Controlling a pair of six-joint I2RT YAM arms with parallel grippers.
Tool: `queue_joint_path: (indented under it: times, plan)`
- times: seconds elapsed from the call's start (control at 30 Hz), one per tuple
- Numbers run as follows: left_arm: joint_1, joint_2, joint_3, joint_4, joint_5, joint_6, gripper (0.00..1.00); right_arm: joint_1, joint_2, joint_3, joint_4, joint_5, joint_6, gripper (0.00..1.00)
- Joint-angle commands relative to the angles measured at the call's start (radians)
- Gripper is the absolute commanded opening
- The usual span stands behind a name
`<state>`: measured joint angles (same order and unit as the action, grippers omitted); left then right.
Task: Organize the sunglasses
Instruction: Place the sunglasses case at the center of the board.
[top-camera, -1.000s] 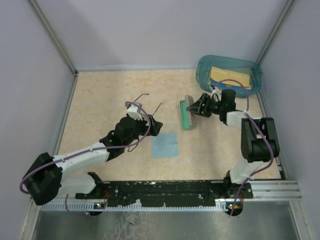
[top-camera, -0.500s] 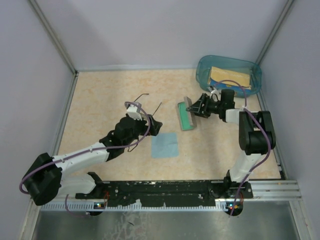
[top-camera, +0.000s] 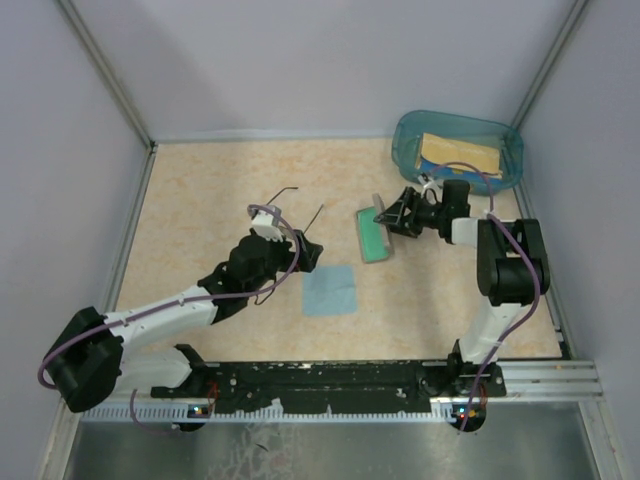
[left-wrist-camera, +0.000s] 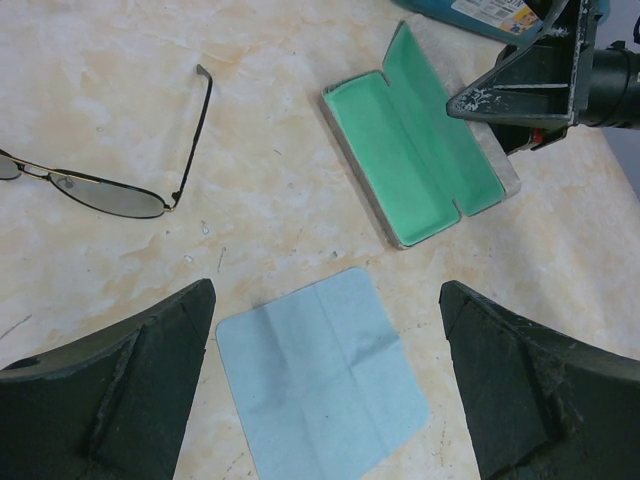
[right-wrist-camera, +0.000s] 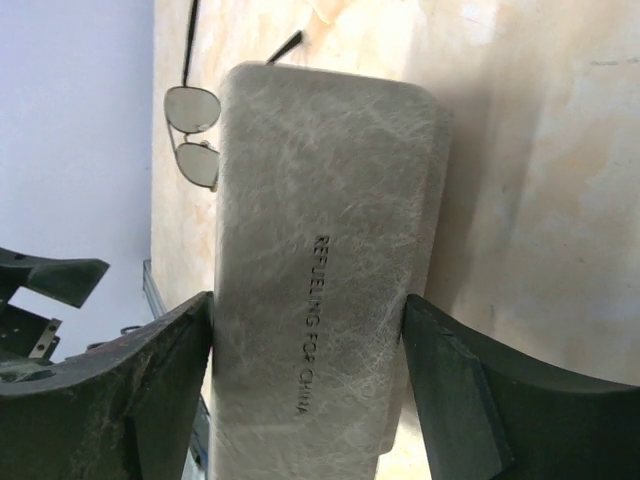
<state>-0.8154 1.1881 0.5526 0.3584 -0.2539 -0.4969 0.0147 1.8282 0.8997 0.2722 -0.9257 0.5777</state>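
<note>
The sunglasses, a thin dark wire pair with pale lenses, lie unfolded on the table left of the case; only their temple arms show from above. A grey case lies open with its green lining facing up. My right gripper is partly open across the raised grey lid, one finger against each long edge. The left gripper hangs wide open above the light blue cloth, holding nothing.
A teal plastic bin with a yellow-brown packet stands at the back right, just behind my right arm. The cloth lies flat between the two arms. Grey walls close in the table on three sides.
My right gripper has nudged the case a little to the left, and the lid has tipped further back. The left arm has stayed in place.
</note>
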Motion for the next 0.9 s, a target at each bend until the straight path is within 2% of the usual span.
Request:
queue_joint_path:
  times: [0.0, 0.17, 0.6, 0.87]
  plan:
    - [0.006, -0.028, -0.011, 0.012, -0.014, 0.006, 1.0, -0.005, 0.01, 0.033, -0.006, 0.024, -0.031, 0.78]
    - [0.006, -0.033, -0.011, 0.011, -0.016, 0.006, 1.0, -0.01, -0.008, 0.028, -0.02, 0.052, -0.034, 0.88]
    - [0.005, -0.037, -0.01, 0.008, -0.024, 0.013, 1.0, 0.012, -0.303, 0.012, -0.244, 0.346, -0.187, 0.91]
    - [0.007, -0.048, -0.003, 0.002, -0.032, 0.028, 1.0, 0.214, -0.336, 0.152, -0.492, 0.762, -0.3, 0.9]
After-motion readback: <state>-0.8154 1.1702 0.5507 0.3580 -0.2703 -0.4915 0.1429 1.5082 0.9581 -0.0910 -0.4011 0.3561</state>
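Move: The open sunglasses case is at the right fingers, which still straddle its upright lid; its middle lies roughly 3 cm back, 3 cm to the left and 3 cm below the right hand. From that hand the blue cloth is about 18 cm back and 14 cm left, the sunglasses some 23 cm straight left, and the blue basket around 14 cm ahead and 16 cm right. From the left hand the case is about 7 cm ahead, 16 cm right and 11 cm below. The right fingers open wider around the lid of the sunglasses case, letting go of it while the hand eases not quite 2 cm down and slides to the right, off the lid's outer side. It then reverses into a quick lift of about 6.5 cm, still drifting right until it swings about a centimetre back left at the end, while the wrist tips the fingers some 20 degrees more steeply down and turns a little clockwise, leaving the gripper wide open and clear over the case. ##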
